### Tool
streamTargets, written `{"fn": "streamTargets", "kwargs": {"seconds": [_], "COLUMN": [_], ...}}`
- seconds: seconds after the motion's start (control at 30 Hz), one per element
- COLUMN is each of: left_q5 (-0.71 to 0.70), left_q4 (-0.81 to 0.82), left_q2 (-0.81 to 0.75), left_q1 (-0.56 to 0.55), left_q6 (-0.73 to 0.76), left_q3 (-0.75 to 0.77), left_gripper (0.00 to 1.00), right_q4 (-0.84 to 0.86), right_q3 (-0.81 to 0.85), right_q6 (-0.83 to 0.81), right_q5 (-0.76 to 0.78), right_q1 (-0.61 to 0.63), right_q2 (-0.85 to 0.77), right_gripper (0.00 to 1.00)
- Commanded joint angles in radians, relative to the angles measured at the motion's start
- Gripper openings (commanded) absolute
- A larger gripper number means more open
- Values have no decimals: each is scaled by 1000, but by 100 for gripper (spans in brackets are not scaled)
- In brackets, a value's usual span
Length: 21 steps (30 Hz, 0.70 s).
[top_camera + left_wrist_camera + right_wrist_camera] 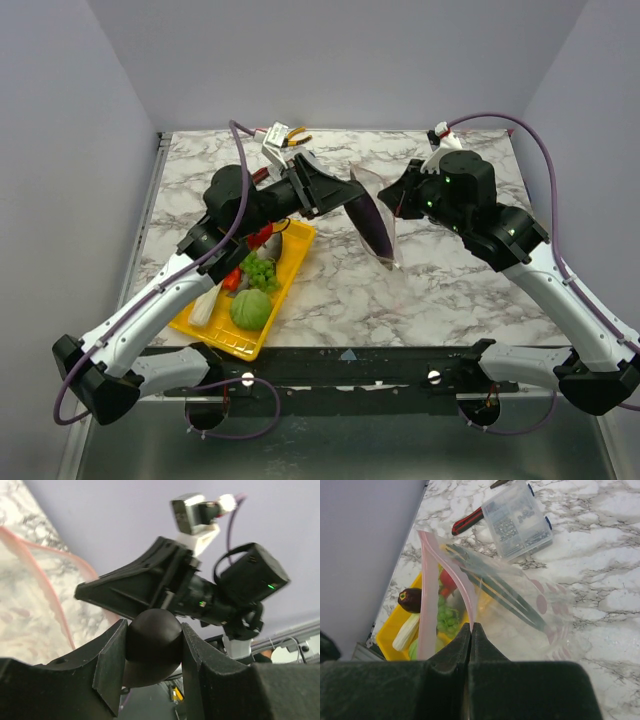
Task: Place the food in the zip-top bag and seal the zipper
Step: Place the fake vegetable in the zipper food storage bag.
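Observation:
My left gripper [152, 627] is shut on a dark purple eggplant [152, 642]. It holds the eggplant above the table, next to the pink zipper [52, 600] at the bag's mouth. My right gripper [471, 626] is shut on one side of that zipper [465, 592] and holds the clear zip-top bag [520, 620] up with its mouth spread. From above, the left gripper [340, 197] faces the right gripper [385, 198] across the bag [378, 235]. The yellow tray [225, 335] holds a tomato [262, 236], greens [262, 270], a cabbage [250, 308], a leek [205, 305] and an eggplant [411, 600].
A rigid clear box [517, 520] and yellow-handled pliers [467, 522] lie on the marble table [450, 290] at the far side. Walls close in the left, back and right. The tray sits close to the left arm [150, 305].

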Motion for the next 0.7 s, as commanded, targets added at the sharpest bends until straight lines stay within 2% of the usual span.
{"fn": "streamTargets", "kwargs": {"seconds": [0.0,0.13,0.17,0.2,0.23,0.33,0.37,0.47,0.67], "left_q5": [42,17,8,1,-10,-51,-69,-133,-254], "left_q4": [-131,-171,-207,-258,-301,-444,-483,-625,-699], "left_q2": [70,108,118,126,135,152,156,162,75], "left_q1": [-8,-29,-32,-32,-32,-27,-25,-10,10], "left_q6": [-81,-79,-68,-45,-14,77,113,196,353], "left_q3": [55,67,79,106,129,206,231,293,289], "left_gripper": [9,48,60,68,74,80,93,95,93], "right_q4": [42,41,37,35,33,33,31,27,24], "right_q3": [2,2,3,5,5,6,6,8,2], "right_q6": [10,18,19,18,18,17,17,13,13], "right_q5": [-26,-19,-18,-16,-16,-12,-9,-3,10], "right_q1": [-3,-3,-3,-2,-3,-2,-3,-2,-2], "right_q2": [-20,-17,-14,-12,-11,-14,-14,-16,-14], "right_gripper": [1,1,1,1,1,1,1,1,1]}}
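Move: The left hand still holds the eggplant, whose middle is about 4 cm to its right, 7 below and 2 back, with the lower end already in the bag. The bag's open mouth is some 4 cm right and 8 below, level fore and aft. From the right hand, the mouth lies 3 cm left and 1 ahead, level in height. The yellow tray is roughly 22 cm left and 4 ahead of the left hand, 42 below. Letting go of the eggplant, the left fingers open wide about 6 cm below their starting height, after the hand has carried it down and some 3 cm right, slightly forward, into the bag. The fingers tip downward about 20 degrees in all, and the emptied hand then eases back left about 3.5 cm. The right hand stays put, pinching the mouth's edge. ##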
